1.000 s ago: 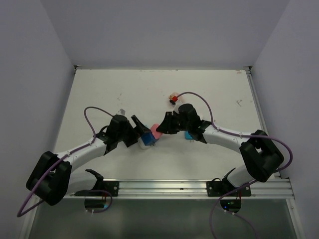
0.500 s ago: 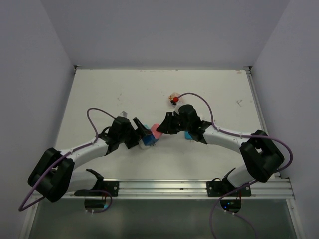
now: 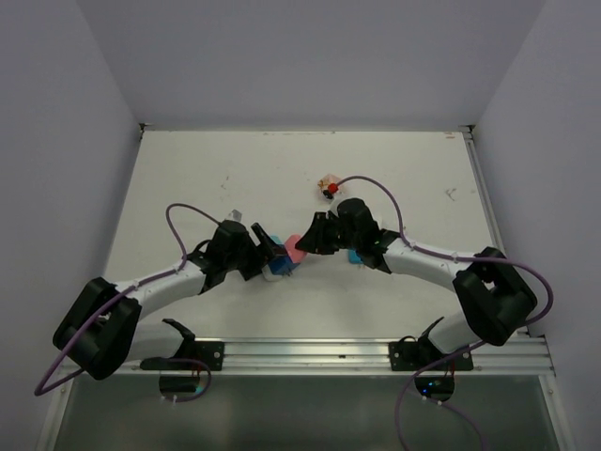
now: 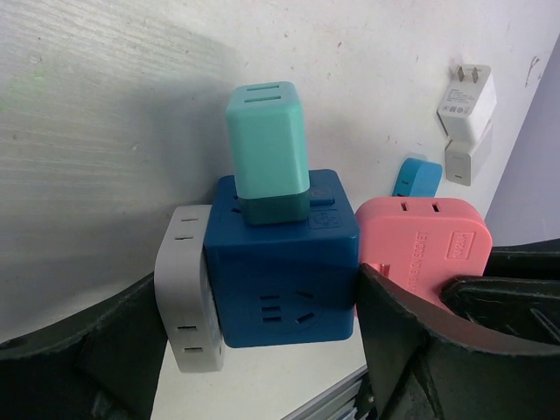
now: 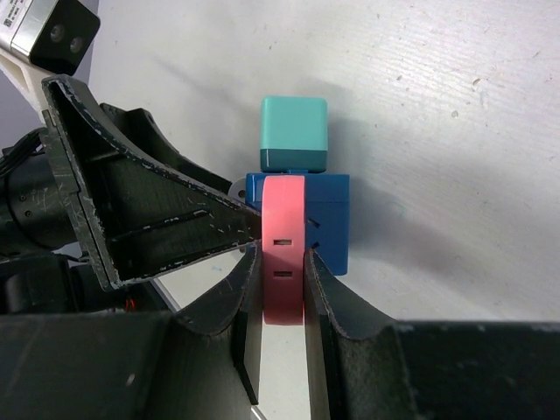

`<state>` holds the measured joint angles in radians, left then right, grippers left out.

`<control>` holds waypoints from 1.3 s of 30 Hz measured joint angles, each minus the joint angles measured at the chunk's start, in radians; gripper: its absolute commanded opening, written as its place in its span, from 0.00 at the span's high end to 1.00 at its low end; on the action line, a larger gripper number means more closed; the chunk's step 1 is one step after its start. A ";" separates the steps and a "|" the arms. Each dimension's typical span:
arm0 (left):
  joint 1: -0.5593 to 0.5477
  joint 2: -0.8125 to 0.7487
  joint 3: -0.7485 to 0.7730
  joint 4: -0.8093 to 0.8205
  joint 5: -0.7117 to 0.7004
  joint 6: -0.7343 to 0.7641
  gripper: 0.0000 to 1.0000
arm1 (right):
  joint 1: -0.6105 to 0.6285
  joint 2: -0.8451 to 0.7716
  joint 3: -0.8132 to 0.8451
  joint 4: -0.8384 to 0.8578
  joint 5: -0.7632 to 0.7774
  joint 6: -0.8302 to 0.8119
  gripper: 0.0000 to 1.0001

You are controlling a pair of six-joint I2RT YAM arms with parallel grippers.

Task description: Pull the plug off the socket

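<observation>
A blue socket cube (image 4: 280,262) is held above the table with a teal plug (image 4: 267,149) on top, a grey plug (image 4: 185,289) on one side and a pink plug (image 4: 420,245) on the other. My left gripper (image 4: 261,280) straddles the cube. One finger lies against the grey plug and the other against the cube's side by the pink plug. My right gripper (image 5: 283,262) is shut on the pink plug (image 5: 283,227), which is still seated in the socket (image 5: 328,227). From above, both grippers meet at the socket (image 3: 278,266).
A white charger (image 4: 466,101) and a loose light-blue plug (image 4: 416,178) lie farther out on the table. A small tan object (image 3: 328,186) rests behind the right arm. The aluminium rail (image 3: 310,352) runs along the near edge, and walls close in both sides.
My left gripper has stayed at the socket and its jaws have narrowed around the cube and the grey plug. The right gripper has held still on the pink plug.
</observation>
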<state>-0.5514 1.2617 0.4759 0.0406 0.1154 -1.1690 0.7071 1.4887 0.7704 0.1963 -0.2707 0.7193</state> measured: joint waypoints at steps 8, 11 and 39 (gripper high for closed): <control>-0.011 -0.023 -0.001 -0.037 -0.023 0.000 0.48 | 0.008 -0.015 -0.008 -0.013 0.015 0.017 1.00; -0.016 -0.041 -0.001 -0.056 -0.034 -0.001 0.48 | 0.008 -0.027 -0.014 -0.018 0.015 0.041 1.00; -0.012 -0.015 0.133 -0.305 -0.245 0.031 0.48 | -0.163 -0.179 -0.114 -0.003 0.002 0.144 1.00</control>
<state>-0.5632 1.2465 0.6086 -0.2646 -0.1295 -1.1381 0.5442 1.3094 0.6559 0.1928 -0.2691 0.8635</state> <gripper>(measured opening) 0.798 0.233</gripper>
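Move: My right hand grips the pink plug, still seated in the blue socket, whose middle is about 4 cm left, 2 cm back and 4 cm below that hand. The light blue plug lies roughly 14 cm to its right, level with it and 9 cm down. My left hand grips the blue socket, with the pink plug some 5 cm right, 2 cm ahead and 2 cm above; the teal plug is about 4 cm straight ahead at hand height. I keep both grips and pull the pink plug against the blue socket: both hands edge back, rise nearly 3 cm and sink again, my right hand straining rightward. Then they part suddenly, my right going right and a little forward, about 6 cm right in all and turning clockwise, while my left swings 4 cm left and rolls some 15 degrees, its left side rising. ##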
